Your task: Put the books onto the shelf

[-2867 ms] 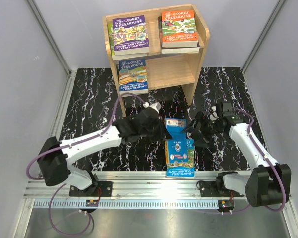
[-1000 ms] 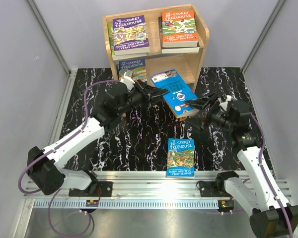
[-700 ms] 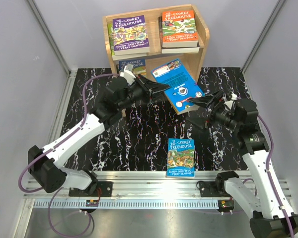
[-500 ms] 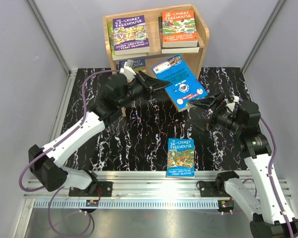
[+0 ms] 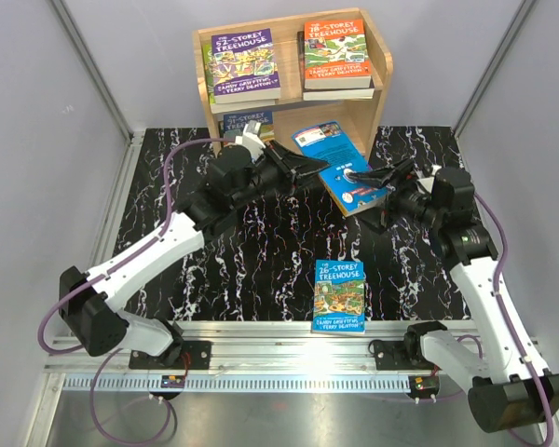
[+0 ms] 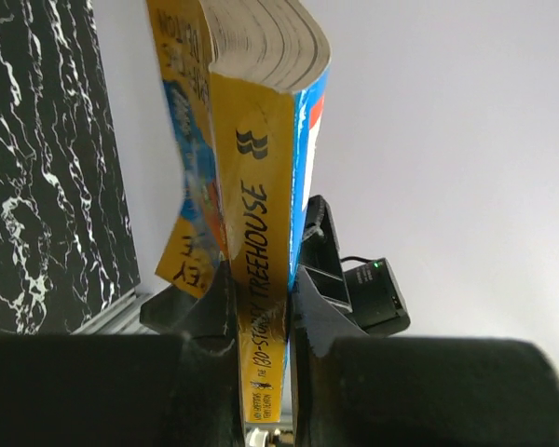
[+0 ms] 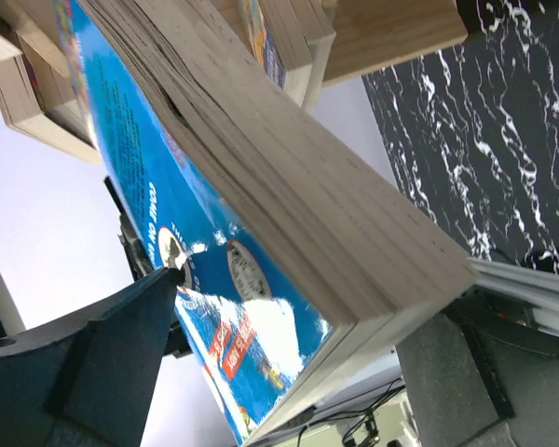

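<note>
A bright blue book (image 5: 340,169) with a yellow spine (image 6: 261,186) hangs tilted in the air in front of the shelf's (image 5: 383,74) lower tier. My left gripper (image 5: 307,168) (image 6: 264,312) is shut on its spine edge. My right gripper (image 5: 368,189) (image 7: 293,307) is open, its fingers (image 7: 102,345) standing either side of the blue book's (image 7: 205,242) near right corner. A purple book (image 5: 244,63) and an orange book (image 5: 335,54) lie on the top tier, a blue one (image 5: 247,126) on the lower tier. A green-and-blue book (image 5: 340,296) lies on the table's near edge.
The shelf stands at the back of the black marbled table (image 5: 168,205). Grey walls close in both sides. A metal rail (image 5: 279,349) with the arm bases runs along the near edge. The shelf's wood (image 7: 391,28) shows close above the blue book in the right wrist view.
The blue book was lifted off the table by my left gripper and carried back toward the shelf. In the last half second it tipped lower and the right gripper closed in around its corner.
</note>
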`<state>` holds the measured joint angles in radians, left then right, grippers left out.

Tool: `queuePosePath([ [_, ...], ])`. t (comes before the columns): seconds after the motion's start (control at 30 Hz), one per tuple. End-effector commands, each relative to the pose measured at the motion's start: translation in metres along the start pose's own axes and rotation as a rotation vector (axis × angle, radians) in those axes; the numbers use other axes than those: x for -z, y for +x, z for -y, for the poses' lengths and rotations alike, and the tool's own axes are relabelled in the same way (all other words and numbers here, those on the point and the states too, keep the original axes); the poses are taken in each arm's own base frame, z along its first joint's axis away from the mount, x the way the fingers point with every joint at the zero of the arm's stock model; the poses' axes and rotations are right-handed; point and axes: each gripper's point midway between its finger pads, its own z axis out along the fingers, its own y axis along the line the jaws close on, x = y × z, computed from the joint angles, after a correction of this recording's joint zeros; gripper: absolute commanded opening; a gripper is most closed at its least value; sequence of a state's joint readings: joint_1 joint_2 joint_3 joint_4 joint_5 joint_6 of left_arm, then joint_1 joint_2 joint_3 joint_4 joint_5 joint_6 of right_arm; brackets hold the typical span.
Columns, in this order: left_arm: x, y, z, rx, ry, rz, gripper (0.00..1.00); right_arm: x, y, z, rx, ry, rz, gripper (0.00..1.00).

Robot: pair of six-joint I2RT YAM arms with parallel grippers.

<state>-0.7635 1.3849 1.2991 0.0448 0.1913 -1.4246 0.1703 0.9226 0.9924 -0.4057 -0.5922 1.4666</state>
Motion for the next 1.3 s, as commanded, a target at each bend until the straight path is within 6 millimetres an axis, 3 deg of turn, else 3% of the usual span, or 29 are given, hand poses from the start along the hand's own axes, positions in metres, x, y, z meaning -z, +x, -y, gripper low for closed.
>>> queuePosePath([
  [0.0,0.024,0.019,0.073,0.034,0.25,-0.056,0.0,-0.001,-0.007,-0.021,0.109,-0.031,0.049,0.9],
  [0.07,0.03,0.018,0.077,0.028,0.256,-0.052,0.0,0.004,-0.007,-0.017,0.126,-0.007,0.064,0.79],
  [0.1,0.032,0.018,0.075,0.025,0.246,-0.049,0.0,0.006,-0.007,-0.015,0.132,0.0,0.073,0.64],
  [0.2,0.036,0.015,0.071,0.013,0.226,-0.042,0.0,0.013,-0.008,-0.005,0.149,0.034,0.108,0.3],
  [0.27,0.039,0.013,0.066,0.009,0.214,-0.034,0.0,0.018,-0.007,0.001,0.163,0.056,0.115,0.21],
  [0.4,0.045,0.007,0.055,-0.009,0.17,-0.018,0.0,0.027,-0.012,0.008,0.216,0.119,0.162,0.17],
  [0.47,0.049,0.003,0.046,-0.046,0.103,-0.009,0.0,0.031,-0.014,0.011,0.245,0.157,0.177,0.02],
  [0.53,0.054,0.001,0.036,-0.115,0.051,-0.011,0.04,0.032,-0.016,0.014,0.252,0.172,0.191,0.0],
  [0.57,0.058,-0.002,0.03,-0.135,-0.005,-0.016,0.23,0.032,-0.017,0.015,0.246,0.169,0.197,0.0],
  [0.73,0.083,0.002,0.01,-0.322,-0.151,-0.086,0.48,0.02,-0.031,0.019,0.156,0.13,0.252,0.0],
  [0.83,0.111,0.001,0.005,-0.385,-0.213,-0.078,0.65,0.013,-0.041,0.002,0.155,0.077,0.291,0.0],
  [1.03,0.149,0.004,0.005,-0.454,-0.226,-0.059,0.67,-0.012,-0.056,-0.045,0.18,-0.028,0.281,0.0],
  [1.27,0.182,0.01,-0.009,-0.483,-0.261,-0.06,0.67,-0.028,-0.067,-0.075,0.177,-0.084,0.282,0.0],
])
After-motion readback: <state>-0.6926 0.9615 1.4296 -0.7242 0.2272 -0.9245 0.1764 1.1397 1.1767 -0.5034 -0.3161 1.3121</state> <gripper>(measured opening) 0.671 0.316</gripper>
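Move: The left hand still grips the blue 130-storey book by its spine, the book's middle about 5 cm to its right, 1 cm ahead and 3 cm lower. For the open right hand, straddling the page edge, that middle lies roughly 4 cm ahead, 4 cm left and 3 cm up. From the right hand, the free lower-shelf space is some 20 cm ahead, 6 cm left and 17 cm lower; the 91-storey book lies 18 cm left of that space, level with it. The right fingers close on the page side of the book while both hands ease back 2–3 cm, then the left fingers open, let go of the spine and draw away left and back some 17 cm, tipping downward as they leave. Keeping its pinch, the right hand first dips about 6 cm, then carries the book roughly 9 cm forward towards the free right half of the lower shelf, rising slightly at the end and rolling about 15 degrees so its left side drops. ##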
